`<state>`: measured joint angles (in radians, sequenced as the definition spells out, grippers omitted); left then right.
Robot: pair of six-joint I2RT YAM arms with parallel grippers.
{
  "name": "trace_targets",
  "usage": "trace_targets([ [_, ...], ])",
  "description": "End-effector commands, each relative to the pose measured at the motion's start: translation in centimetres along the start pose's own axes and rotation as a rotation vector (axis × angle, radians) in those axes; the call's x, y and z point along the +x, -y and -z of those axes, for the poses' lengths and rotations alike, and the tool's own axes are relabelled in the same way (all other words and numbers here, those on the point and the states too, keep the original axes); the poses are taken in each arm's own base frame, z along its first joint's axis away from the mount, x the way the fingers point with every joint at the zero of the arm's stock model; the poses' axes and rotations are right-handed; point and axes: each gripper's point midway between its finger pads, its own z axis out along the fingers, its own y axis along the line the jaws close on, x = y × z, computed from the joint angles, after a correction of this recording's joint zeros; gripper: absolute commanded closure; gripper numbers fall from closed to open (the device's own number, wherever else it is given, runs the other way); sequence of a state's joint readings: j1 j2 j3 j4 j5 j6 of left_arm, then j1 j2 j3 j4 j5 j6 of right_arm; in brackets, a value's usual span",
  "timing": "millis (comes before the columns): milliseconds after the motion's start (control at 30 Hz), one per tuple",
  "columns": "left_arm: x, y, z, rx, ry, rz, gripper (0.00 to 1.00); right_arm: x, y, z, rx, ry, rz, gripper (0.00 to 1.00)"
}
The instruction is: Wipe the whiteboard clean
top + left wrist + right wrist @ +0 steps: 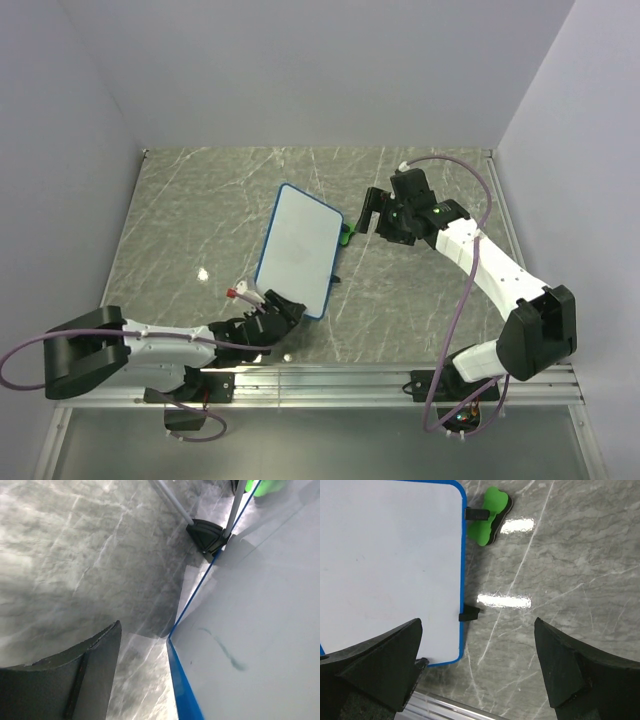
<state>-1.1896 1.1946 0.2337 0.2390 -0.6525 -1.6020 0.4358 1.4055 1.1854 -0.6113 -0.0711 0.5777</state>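
The whiteboard point(300, 248) lies in the middle of the table, white with a thin blue frame. In the left wrist view the whiteboard point(260, 610) shows a faint scribble point(225, 652) near its blue edge. My left gripper point(283, 308) is at the board's near left corner. One finger point(75, 675) shows, spread well clear of the edge; the other is hidden by the board. My right gripper point(372, 213) is open and empty, above the table just right of the board point(385, 565). The green eraser point(345, 236) lies by the board's right edge, also in the right wrist view point(490, 517).
Two small black clips point(468, 613) stick out of the board's right edge. A black foot with white rods point(207, 532) stands at the board's edge. An aluminium rail point(350, 380) runs along the near table edge. Grey walls close in the table on three sides.
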Motion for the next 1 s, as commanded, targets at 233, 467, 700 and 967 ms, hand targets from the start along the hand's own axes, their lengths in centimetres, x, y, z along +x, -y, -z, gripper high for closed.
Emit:
trace_targets([
  [233,-8.1,-3.7,2.3,-0.219,0.252,-0.278,0.39,-1.1,-1.3,1.1,-0.037,0.039,0.022,0.00],
  [467,-11.8,0.0,1.3,-0.142,0.308,-0.287,0.39,-1.0,-1.2,1.3,-0.032,0.037,0.023,0.00],
  [700,-11.8,3.1,0.4,-0.070,0.286,-0.300,0.41,-1.3,-0.9,1.8,-0.013,0.048,0.038,0.00],
  [967,-16.3,9.7,5.3,0.041,0.346,-0.420,0.41,-4.1,-1.8,4.6,-0.044,0.179,0.059,0.00],
])
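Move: At the whiteboard's near edge the left hand is low, the board's middle about 13 cm straight ahead and roughly level. Its near-left corner lies some 10 cm left and 4 cm ahead; the black foot on its right edge is about 8 cm right and 6 cm ahead. The green eraser sits some 17 cm ahead and 10 cm right, by the far-right edge. For the right hand the board's middle is about 17 cm left, nearly level in reach, 14 cm lower. Swinging the whiteboard's near end round, the left hand, half open at its near edge, goes left and then forward-left while climbing, some 8 cm left and 6 cm forward. It then mostly rises, ending about 11 cm up and clear above the near-left part of the board. Its left side rolls up some 20 degrees and the fingertips tip up about 15; the opening stays the same. ##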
